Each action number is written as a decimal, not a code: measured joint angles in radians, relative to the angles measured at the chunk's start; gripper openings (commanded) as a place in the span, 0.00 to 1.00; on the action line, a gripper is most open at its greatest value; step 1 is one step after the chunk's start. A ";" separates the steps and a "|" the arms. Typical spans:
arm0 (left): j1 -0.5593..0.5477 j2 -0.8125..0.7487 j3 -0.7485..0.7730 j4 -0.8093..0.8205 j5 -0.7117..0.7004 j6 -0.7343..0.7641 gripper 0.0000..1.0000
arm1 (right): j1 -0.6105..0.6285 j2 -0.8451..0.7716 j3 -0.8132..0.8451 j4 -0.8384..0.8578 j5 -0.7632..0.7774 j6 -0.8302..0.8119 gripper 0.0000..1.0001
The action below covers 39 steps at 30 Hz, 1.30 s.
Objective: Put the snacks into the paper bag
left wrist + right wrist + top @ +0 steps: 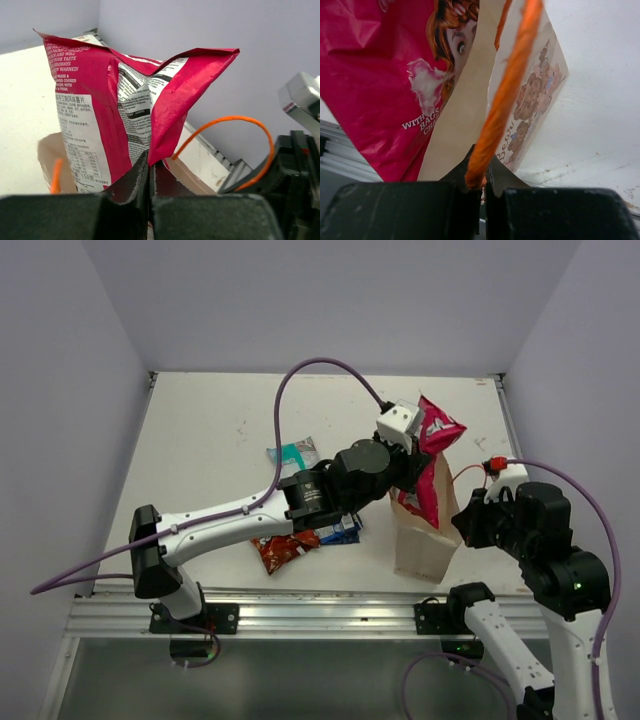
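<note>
The pink-and-white snack (438, 427) stands upright with its lower end inside the mouth of the paper bag (424, 540). My left gripper (416, 466) is shut on that packet's upper part; in the left wrist view the gripper (150, 167) pinches the pink foil (90, 100). My right gripper (486, 480) is shut on the bag's orange string handle (507, 95), to the bag's right, where the gripper (481, 176) meets the beige bag wall (460, 115). The teal snack (293, 453), dark blue snack (341, 532) and red-orange Doritos (283, 551) lie on the table left of the bag.
The white table (210, 440) is walled at the back and on both sides. An aluminium rail (300, 615) runs along the near edge. The left arm (230, 525) stretches across the loose snacks. The bag's other orange handle (240, 120) loops above its rim.
</note>
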 measured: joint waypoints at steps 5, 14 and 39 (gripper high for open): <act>0.000 -0.002 0.002 -0.006 -0.052 -0.001 0.78 | 0.016 -0.007 0.003 0.000 0.000 0.000 0.00; -0.093 -0.022 0.218 -0.114 -0.061 -0.008 0.80 | 0.033 -0.007 0.003 -0.002 0.001 -0.001 0.00; 0.291 -0.159 -0.795 -0.736 -0.229 -0.745 0.90 | 0.034 -0.004 0.019 -0.025 0.004 -0.001 0.00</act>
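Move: Over the paper bag's mouth, the left hand still pinches the pink snack; the paper bag's middle lies about 5 cm back, 2 cm right and 24 cm below. The red Doritos is some 31 cm left, 4 cm back and 36 cm down. From the Doritos, the blue snack lies 14 cm right and 4 cm farther out, the teal snack 17 cm farther out and 5 cm right. From the right hand the paper bag's middle is 6 cm left, 2 cm ahead and 15 cm below. Opening wide, the left hand lets go of the pink snack over the paper bag, lifts about 10 cm while drawing back a little, then sweeps left and plunges, ending some 33 cm left of and 33 cm below its start. The wrist swings the fingers from nearly level to steeply down, still open, close over the Doritos. The right hand stays put, keeping the orange handle pinched. ##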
